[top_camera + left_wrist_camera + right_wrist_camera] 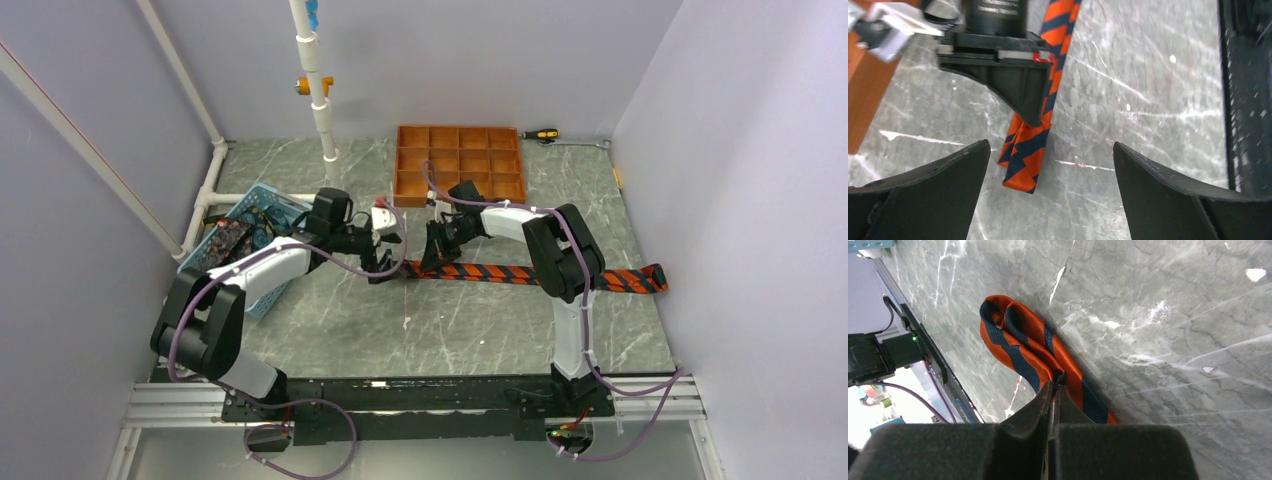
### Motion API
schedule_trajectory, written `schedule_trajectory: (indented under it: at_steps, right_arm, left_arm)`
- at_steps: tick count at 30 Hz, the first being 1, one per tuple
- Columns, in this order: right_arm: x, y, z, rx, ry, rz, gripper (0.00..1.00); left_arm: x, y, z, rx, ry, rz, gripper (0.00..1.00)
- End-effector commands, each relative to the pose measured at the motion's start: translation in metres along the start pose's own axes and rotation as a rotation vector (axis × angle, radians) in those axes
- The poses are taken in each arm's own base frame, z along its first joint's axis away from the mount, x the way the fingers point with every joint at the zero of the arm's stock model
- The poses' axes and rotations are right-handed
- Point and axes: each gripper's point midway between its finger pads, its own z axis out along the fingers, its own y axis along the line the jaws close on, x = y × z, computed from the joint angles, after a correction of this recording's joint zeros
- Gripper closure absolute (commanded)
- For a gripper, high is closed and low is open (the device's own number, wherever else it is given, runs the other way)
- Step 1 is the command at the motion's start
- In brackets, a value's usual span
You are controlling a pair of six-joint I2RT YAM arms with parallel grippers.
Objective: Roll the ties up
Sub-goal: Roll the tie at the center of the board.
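Observation:
A tie (500,273) striped in diagonal orange and black bands lies flat across the middle of the table. Its left end is folded back into a small loop (1018,345). My right gripper (1055,385) is shut on that folded end, which shows in the top view under the gripper (432,258). My left gripper (385,265) stands just left of it. In the left wrist view that gripper (1050,145) is open wide with nothing between its fingers. The folded tie tip (1023,160) lies on the table well beyond them. More dark patterned ties (225,240) lie in the basket.
A light blue basket (275,200) stands at the left, under the left arm. An orange-brown gridded tray (460,165) sits at the back, with a screwdriver (540,133) beside it. A white pipe (318,90) rises at the back left. The tie's wide end (645,280) reaches toward the right wall.

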Motion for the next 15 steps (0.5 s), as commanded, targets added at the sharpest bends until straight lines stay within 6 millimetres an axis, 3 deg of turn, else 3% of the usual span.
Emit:
schedule_trajectory:
  at_steps: [1,4,8,12,15]
  right_arm:
    - [-0.009,-0.001,-0.005,0.034,-0.015,-0.048,1.0]
    - [-0.01,-0.002,-0.007,0.045,-0.015,-0.065,1.0]
    - [-0.006,-0.005,-0.007,0.049,0.002,-0.064,1.0]
    - [-0.006,-0.003,-0.006,0.032,0.003,-0.065,1.0]
    - [-0.008,0.001,-0.006,0.016,0.002,-0.069,1.0]
  left_arm:
    - [0.028,-0.013,0.017,0.109,0.107,0.245,0.01]
    - [0.033,-0.007,0.03,0.108,0.125,0.206,0.03]
    - [0.058,-0.001,0.039,0.092,0.155,0.259,0.04]
    - [0.068,0.03,0.042,-0.071,0.15,0.282,0.02]
    - [0.073,0.036,0.041,-0.071,0.131,0.256,0.01]
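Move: The folded end of the tie, the start of the roll, lies about 12 cm below the left hand, some 2 cm ahead and 3 cm to its right. The right gripper is about 6 cm to the left hand's right, 2 cm ahead and 12 cm down. The wooden tray's middle is some 27 cm ahead and 15 cm right of the left hand. From the right hand, the folded end lies about 4 cm left, level fore and aft, 1 cm lower. The right hand stays put with its shut fingers still pinching the tie just right of the fold. The left hand drops about 9 cm towards the folded end, slipping a little back and then forward again, its wide-open fingers coming down fore and aft of the fold as they tip some 15 degrees, chiefly more downward. Whether they touch the fold can't be seen. ##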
